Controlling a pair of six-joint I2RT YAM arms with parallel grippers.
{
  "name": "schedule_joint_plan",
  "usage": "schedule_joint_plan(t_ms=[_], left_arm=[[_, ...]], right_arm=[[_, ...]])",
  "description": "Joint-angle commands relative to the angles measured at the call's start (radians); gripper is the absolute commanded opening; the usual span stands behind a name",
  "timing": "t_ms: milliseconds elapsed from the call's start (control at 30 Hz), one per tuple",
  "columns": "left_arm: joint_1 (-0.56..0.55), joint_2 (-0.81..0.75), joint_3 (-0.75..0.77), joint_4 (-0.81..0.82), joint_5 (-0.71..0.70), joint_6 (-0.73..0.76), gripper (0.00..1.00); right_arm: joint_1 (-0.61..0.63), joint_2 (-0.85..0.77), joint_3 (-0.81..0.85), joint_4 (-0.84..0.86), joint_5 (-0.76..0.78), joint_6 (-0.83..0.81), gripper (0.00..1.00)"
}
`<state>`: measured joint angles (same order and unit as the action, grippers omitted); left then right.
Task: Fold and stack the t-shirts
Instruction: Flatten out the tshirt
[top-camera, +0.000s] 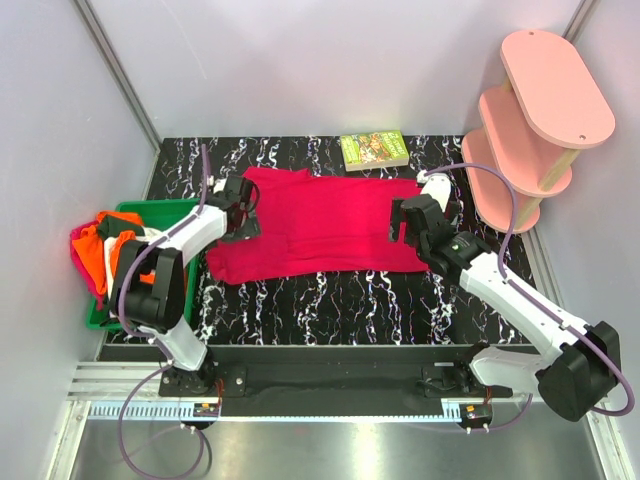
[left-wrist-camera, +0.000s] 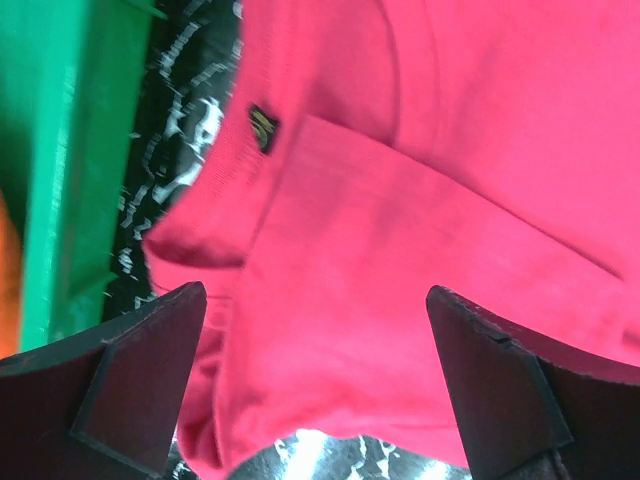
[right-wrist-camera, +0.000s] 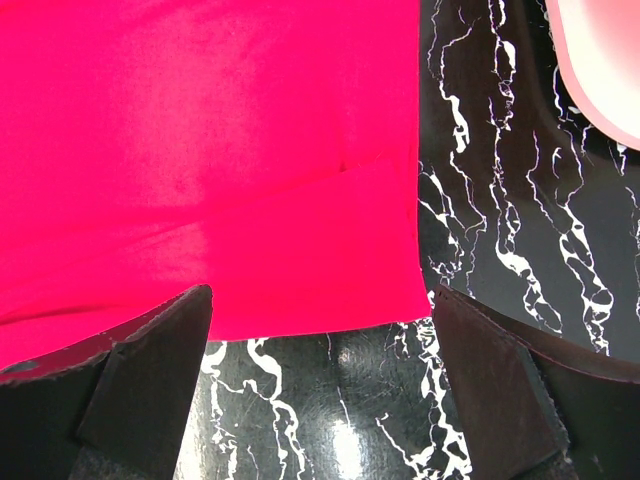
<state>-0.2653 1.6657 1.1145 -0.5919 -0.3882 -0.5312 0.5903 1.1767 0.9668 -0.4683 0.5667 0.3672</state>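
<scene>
A crimson-red t-shirt (top-camera: 315, 225) lies spread on the black marbled table, partly folded, its collar label (left-wrist-camera: 262, 130) showing in the left wrist view. My left gripper (top-camera: 240, 212) hovers open over the shirt's left end (left-wrist-camera: 330, 300), nothing between its fingers. Over the shirt's right edge (right-wrist-camera: 250, 180), my right gripper (top-camera: 408, 222) stands open, with the hem corner and bare table between its fingers. Orange, white and pink t-shirts (top-camera: 100, 245) are heaped in the green bin.
A green bin (top-camera: 150, 212) sits at the table's left edge. A small green-covered book (top-camera: 374, 150) lies at the back, just behind the shirt's far edge. A pink tiered shelf (top-camera: 535, 125) stands at the back right, its base (right-wrist-camera: 600, 70) close to my right gripper.
</scene>
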Motion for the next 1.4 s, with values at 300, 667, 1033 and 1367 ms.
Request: schedule_joint_plan(t_ms=[300,667,1033,1367], left_arm=[[0.084,0.163,0.159,0.035,0.074,0.033,0.38],[0.129,0.233,0.196,0.035,0.081,0.025,0.56],[0.135,0.272,0.222,0.041,0.118,0.022,0.46],[0.136,0.286,0.225,0.04,0.124,0.016,0.11]], right_arm=[[0.006,0.017,0.0,0.048,0.013,-0.025,1.0],[0.008,0.038,0.001,0.049,0.012,-0.03,1.0],[0.008,0.06,0.003,0.051,0.021,-0.031,1.0],[0.008,0.069,0.004,0.053,0.027,-0.024,1.0]])
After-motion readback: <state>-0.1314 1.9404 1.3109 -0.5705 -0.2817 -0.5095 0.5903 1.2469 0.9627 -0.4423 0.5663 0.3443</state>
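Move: The t-shirt's folded-over corner, beside the small black size tag, lies about 5 cm ahead of the left gripper, 3 cm to its left and 5 cm below. The tag sits some 2 cm farther left of that corner, and the middle of the green bin is about 17 cm to the gripper's left and 5 cm back. From the right gripper the same corner is roughly 36 cm to the left, 7 cm ahead and 17 cm lower. Bring the left gripper about 5 cm forward and 4 cm down, easing slightly left, onto the shirt's folded corner just right of the size tag. Close the wide-open fingers to under half on the way, let them reopen a little, then narrow them slowly until the tips pinch the red cloth of the fold. ##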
